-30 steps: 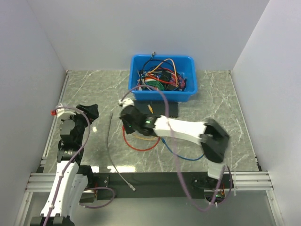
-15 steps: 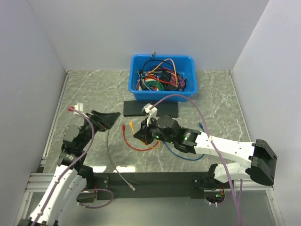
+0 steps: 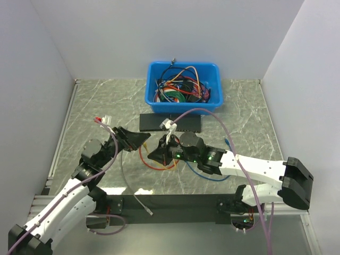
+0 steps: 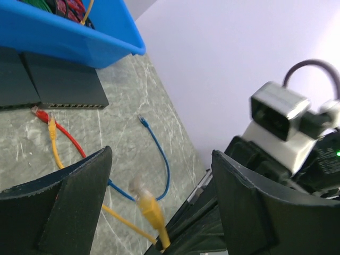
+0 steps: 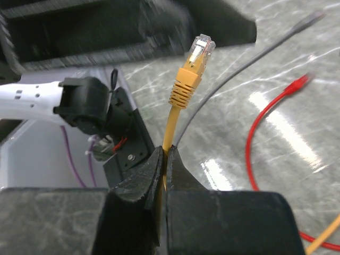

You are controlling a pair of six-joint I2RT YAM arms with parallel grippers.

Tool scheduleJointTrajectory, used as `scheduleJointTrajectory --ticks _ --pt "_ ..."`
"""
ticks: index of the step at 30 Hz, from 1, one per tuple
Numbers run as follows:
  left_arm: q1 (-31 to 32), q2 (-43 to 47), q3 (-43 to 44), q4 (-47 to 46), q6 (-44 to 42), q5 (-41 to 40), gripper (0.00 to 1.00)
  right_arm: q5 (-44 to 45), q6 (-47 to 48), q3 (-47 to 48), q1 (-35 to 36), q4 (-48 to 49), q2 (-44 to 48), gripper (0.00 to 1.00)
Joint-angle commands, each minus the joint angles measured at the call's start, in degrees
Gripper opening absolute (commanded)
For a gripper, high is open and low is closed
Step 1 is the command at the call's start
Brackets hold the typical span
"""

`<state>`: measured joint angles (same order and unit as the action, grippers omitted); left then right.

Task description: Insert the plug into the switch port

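The bright-blue cable lies loose on the table, and its plug rests free, right of both grippers. The black switch lies flat in front of the bin, its row of ports facing me. My right gripper is shut on a yellow cable just below that cable's plug, which points up. My left gripper is open around this yellow plug without touching it. In the top view the two grippers meet mid-table.
A blue bin full of tangled cables stands behind the switch. A red cable and the yellow cable's other end lie near the switch. A grey cable runs toward the front edge. White walls close in both sides.
My left arm has swung right and forward until its jaws straddle the held yellow plug, narrowing slightly. My right arm rose a little, its gripper staying near mid-table.
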<state>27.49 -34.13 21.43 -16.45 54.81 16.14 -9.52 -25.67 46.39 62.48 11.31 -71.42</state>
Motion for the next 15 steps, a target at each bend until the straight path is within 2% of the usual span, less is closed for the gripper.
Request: scheduleJointTrajectory --ticks 1,6,9,15 --pt "0.46 2.05 1.33 -1.31 -1.02 -2.34 0.82 -3.48 -1.84 -2.52 0.19 6.44 2.16 0.0" --pt "0.55 6.18 2.03 0.62 0.21 -3.22 0.85 -10.77 -2.37 -8.06 0.19 15.48 6.02 0.0" --pt "0.55 8.2 3.18 2.99 0.48 -3.05 0.85 -19.29 -2.54 -13.24 0.1 22.95 9.27 0.0" --pt "0.55 11.98 5.02 6.34 0.48 -2.61 0.85 -34.24 -4.3 -14.14 -1.3 28.68 11.21 0.0"
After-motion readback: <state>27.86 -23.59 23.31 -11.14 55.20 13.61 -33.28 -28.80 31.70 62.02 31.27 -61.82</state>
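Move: The yellow plug, sticking out past the right fingers that already pinch its cable, lies about 3 cm right, 1 cm back and 2 cm below the left hand's open fingers. From the right hand it is about 5 cm ahead, 3 cm left and 1 cm higher. The switch port row is roughly 15 cm ahead of the right hand, 14 cm to its right and 20 cm below; the red plug lies on the table about 9 cm ahead, 6 cm left and 21 cm below. Back towards its base, gathering speed, the right hand draws the yellow plug about 9 cm clear of the left fingers, drifting slightly right and turning some 25 degrees counter-clockwise with its left side tipping up; its closed fingers keep their pinch on the cable. The left hand, still open and empty, rises about 4 cm while easing back and left. ##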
